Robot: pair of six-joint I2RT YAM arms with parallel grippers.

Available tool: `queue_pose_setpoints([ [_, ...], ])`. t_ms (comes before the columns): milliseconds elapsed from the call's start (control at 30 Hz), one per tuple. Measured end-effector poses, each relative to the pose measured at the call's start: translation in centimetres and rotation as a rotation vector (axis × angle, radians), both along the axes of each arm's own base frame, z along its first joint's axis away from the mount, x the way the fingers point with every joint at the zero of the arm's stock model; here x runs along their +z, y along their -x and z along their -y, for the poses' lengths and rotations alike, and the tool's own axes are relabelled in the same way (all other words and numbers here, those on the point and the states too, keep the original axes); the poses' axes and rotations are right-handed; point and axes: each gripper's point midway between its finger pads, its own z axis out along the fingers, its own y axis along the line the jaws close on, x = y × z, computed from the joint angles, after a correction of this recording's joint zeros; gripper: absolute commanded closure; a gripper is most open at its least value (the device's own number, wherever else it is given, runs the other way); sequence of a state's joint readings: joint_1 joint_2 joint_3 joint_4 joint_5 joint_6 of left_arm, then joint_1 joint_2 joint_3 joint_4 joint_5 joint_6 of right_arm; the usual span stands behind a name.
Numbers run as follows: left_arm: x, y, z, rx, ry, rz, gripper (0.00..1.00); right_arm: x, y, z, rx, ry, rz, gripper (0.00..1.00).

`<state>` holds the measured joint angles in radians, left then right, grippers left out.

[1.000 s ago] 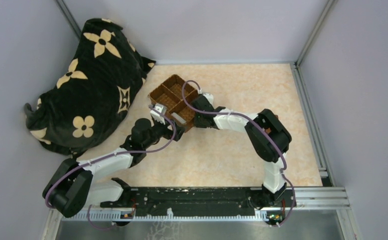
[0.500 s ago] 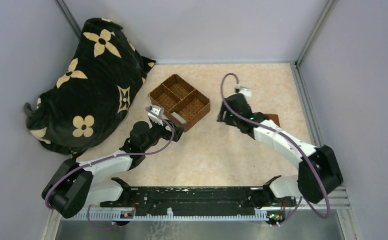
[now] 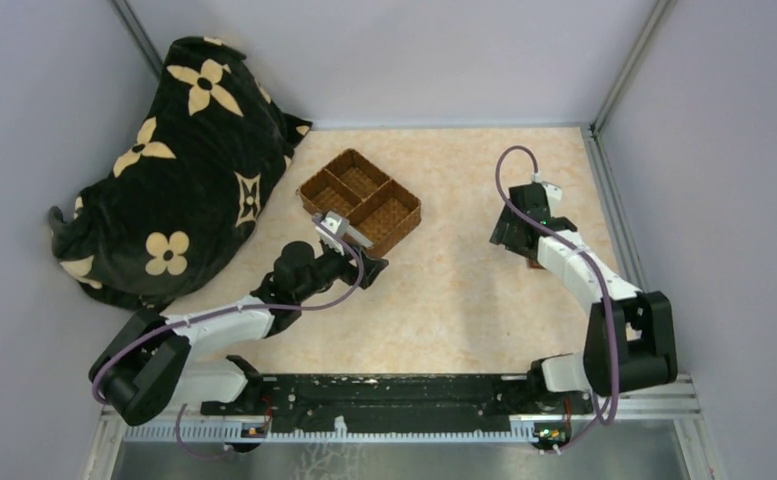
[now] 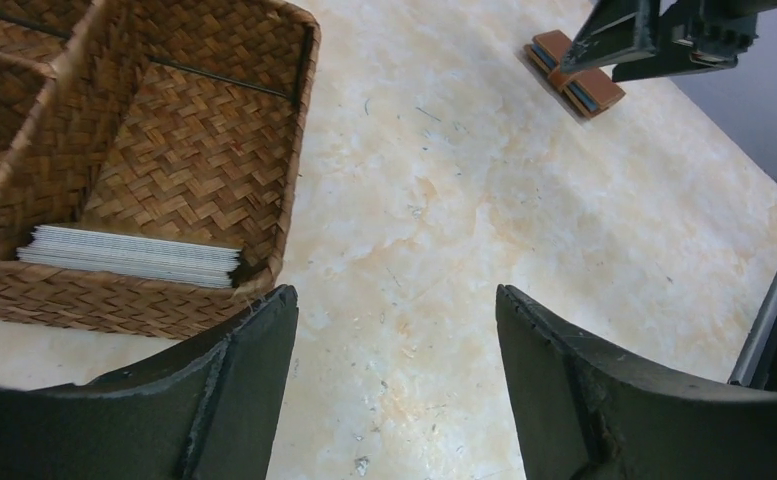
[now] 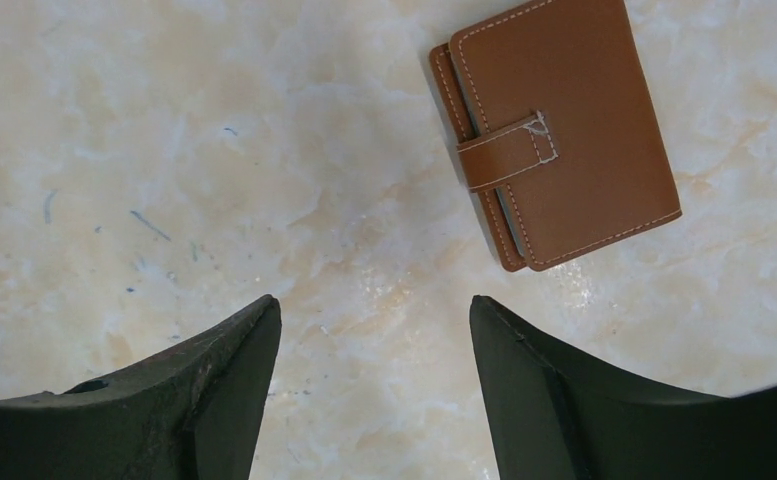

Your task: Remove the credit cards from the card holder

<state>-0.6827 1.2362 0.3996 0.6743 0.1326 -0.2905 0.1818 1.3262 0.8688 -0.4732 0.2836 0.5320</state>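
Observation:
The card holder (image 5: pixel 564 130) is a reddish-brown wallet lying flat on the table, its strap fastened over grey-blue inner edges. My right gripper (image 5: pixel 374 310) hovers open just left of and below it, touching nothing. In the left wrist view the card holder (image 4: pixel 574 75) lies far off under the right gripper (image 4: pixel 654 35). A stack of whitish credit cards (image 4: pixel 129 257) rests on edge in the near compartment of the woven basket (image 4: pixel 299 150). Beside the basket's near corner my left gripper (image 4: pixel 396 300) stands open and empty over bare table. From above, the right arm hides most of the holder.
The three-compartment wicker basket (image 3: pixel 309 185) sits at the table's back left. A black bag with tan flowers (image 3: pixel 174 170) fills the far left corner. Metal rails (image 3: pixel 619 220) line the right edge. The left gripper (image 3: pixel 371 268) and right gripper (image 3: pixel 509 238) are well apart.
My right gripper left the basket, opened, and swung right to hover by the card holder. The left gripper shifted slightly right along the basket's near side.

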Motion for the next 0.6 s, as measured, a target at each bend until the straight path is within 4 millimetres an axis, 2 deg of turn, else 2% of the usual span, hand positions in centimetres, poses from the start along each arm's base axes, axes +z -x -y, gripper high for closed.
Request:
queue_pose_setpoints([
  [133, -0.8, 0.5, 1.4, -0.030, -0.027, -0.018, 0.23, -2.6, 0.0, 0.7, -0.020, 0.031, -0.080, 0.30],
  [267, -1.8, 1.0, 2.3, -0.058, -0.053, -0.036, 0.18, -3.9, 0.2, 2.6, -0.066, 0.121, -0.123, 0.30],
  [400, -2.1, 1.2, 2.7, -0.071, -0.066, -0.038, 0.16, -3.4, 0.0, 4.4, -0.111, 0.201, -0.120, 0.29],
  [600, -2.2, 1.0, 2.5, -0.058, -0.083, -0.024, 0.16, -2.4, -2.2, 5.8, -0.151, 0.268, -0.110, 0.28],
])
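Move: The card holder lies flat on the table about 8 cm to the right of the right hand, some 4 cm ahead and 8 cm below it. Its only neighbour, the woven basket, is far off, roughly 34 cm to the right hand's left and 12 cm farther out. From the left hand the card holder lies some 37 cm to the right, about 9 cm ahead and 13 cm below. Open right hand dips, swings right about 6 cm, then forward towards the card holder; left hand drifts right. ##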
